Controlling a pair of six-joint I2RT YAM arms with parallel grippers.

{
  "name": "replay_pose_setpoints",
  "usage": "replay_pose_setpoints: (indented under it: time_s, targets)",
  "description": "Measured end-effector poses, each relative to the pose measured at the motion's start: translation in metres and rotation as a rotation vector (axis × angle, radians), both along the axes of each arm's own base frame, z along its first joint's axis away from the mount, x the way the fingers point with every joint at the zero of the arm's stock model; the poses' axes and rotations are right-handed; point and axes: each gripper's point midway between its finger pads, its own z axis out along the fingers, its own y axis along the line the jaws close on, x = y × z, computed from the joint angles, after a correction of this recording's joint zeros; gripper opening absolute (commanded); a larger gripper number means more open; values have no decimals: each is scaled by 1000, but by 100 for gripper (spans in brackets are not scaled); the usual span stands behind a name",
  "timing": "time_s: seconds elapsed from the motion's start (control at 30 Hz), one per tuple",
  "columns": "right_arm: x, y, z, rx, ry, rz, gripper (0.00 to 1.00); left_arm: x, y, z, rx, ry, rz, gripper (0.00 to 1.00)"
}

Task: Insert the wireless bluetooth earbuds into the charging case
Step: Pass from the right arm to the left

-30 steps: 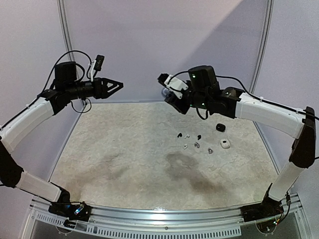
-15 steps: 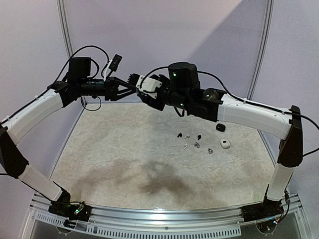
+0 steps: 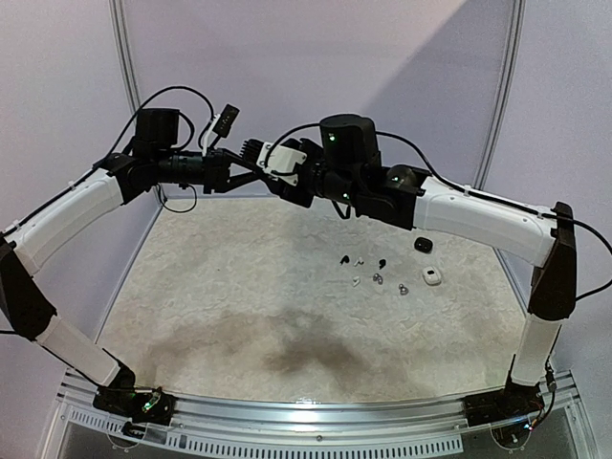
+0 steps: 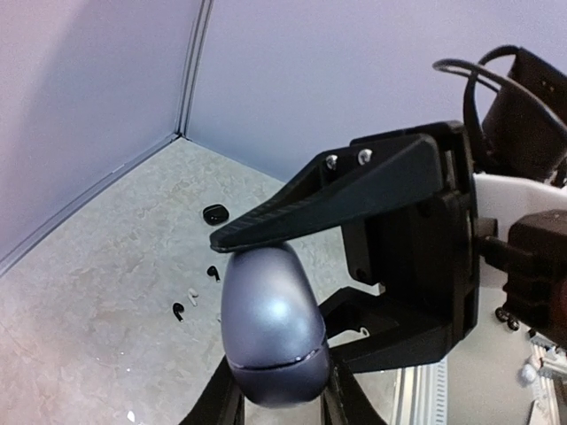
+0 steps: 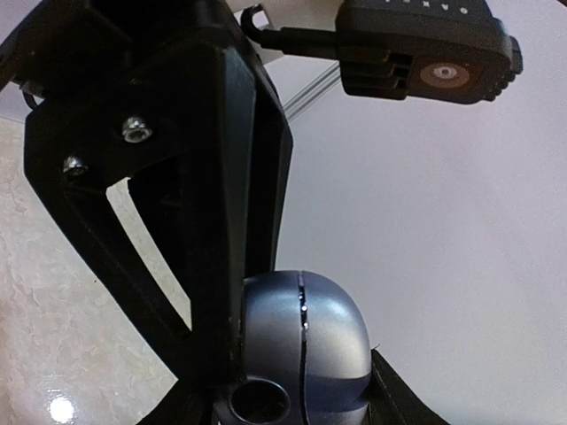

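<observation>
High above the table, the silvery-blue egg-shaped charging case is held between both grippers. My left gripper is shut on its lower end, one finger on each side. My right gripper also clamps the case, and its upper finger presses on the case's top. In the top view the two grippers meet, left gripper against right gripper, and the case is hidden between them. The wireless bluetooth earbuds lie loose on the table at right of centre; black and white ones show below.
A black pebble-like case and a white one lie on the table right of the earbuds. The black case also shows in the left wrist view. Purple walls enclose the back and sides of the speckled tabletop.
Both arms swung toward each other until the grippers met in mid-air. My left gripper closed on the case that the right gripper carried. The right jaws kept their width.
</observation>
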Motion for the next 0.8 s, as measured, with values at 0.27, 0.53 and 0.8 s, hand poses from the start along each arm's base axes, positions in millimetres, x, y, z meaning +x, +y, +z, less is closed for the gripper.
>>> replay_pose_setpoints:
  time_s: [0.27,0.53,0.8]
  targets:
    - [0,0,-1,-11,-5,0,43,0,0,-1,-2,9,1,0]
    - [-2,0,-5,6,39,-1,91,-2,-3,-5,-26,-30,-34,0]
    - [-13,-8,-15,21,187,46,99,-2,-4,-3,-28,-142,-70,0]
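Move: The charging case is already pinched by both hands in mid-air: its middle lies about 2 cm to the right of the left hand's finger point, and about 1 cm ahead and 1 cm to the left of the right hand's. The nearest loose pieces lie on the table some 36 cm below the left hand: a black earbud about 6 cm ahead and 17 cm to its right, and a white earbud level with that one, 4 cm farther right. The left hand keeps its pinch on the charging case and stays almost in place, rolling it by less than 10 degrees, while the right hand first holds still and then spreads its half-open fingers to full width to let the case go. Once they part, the right hand eases about 2 cm down and back from the case with a slight drift to the right, its fingers tipping some 10 degrees downward. ##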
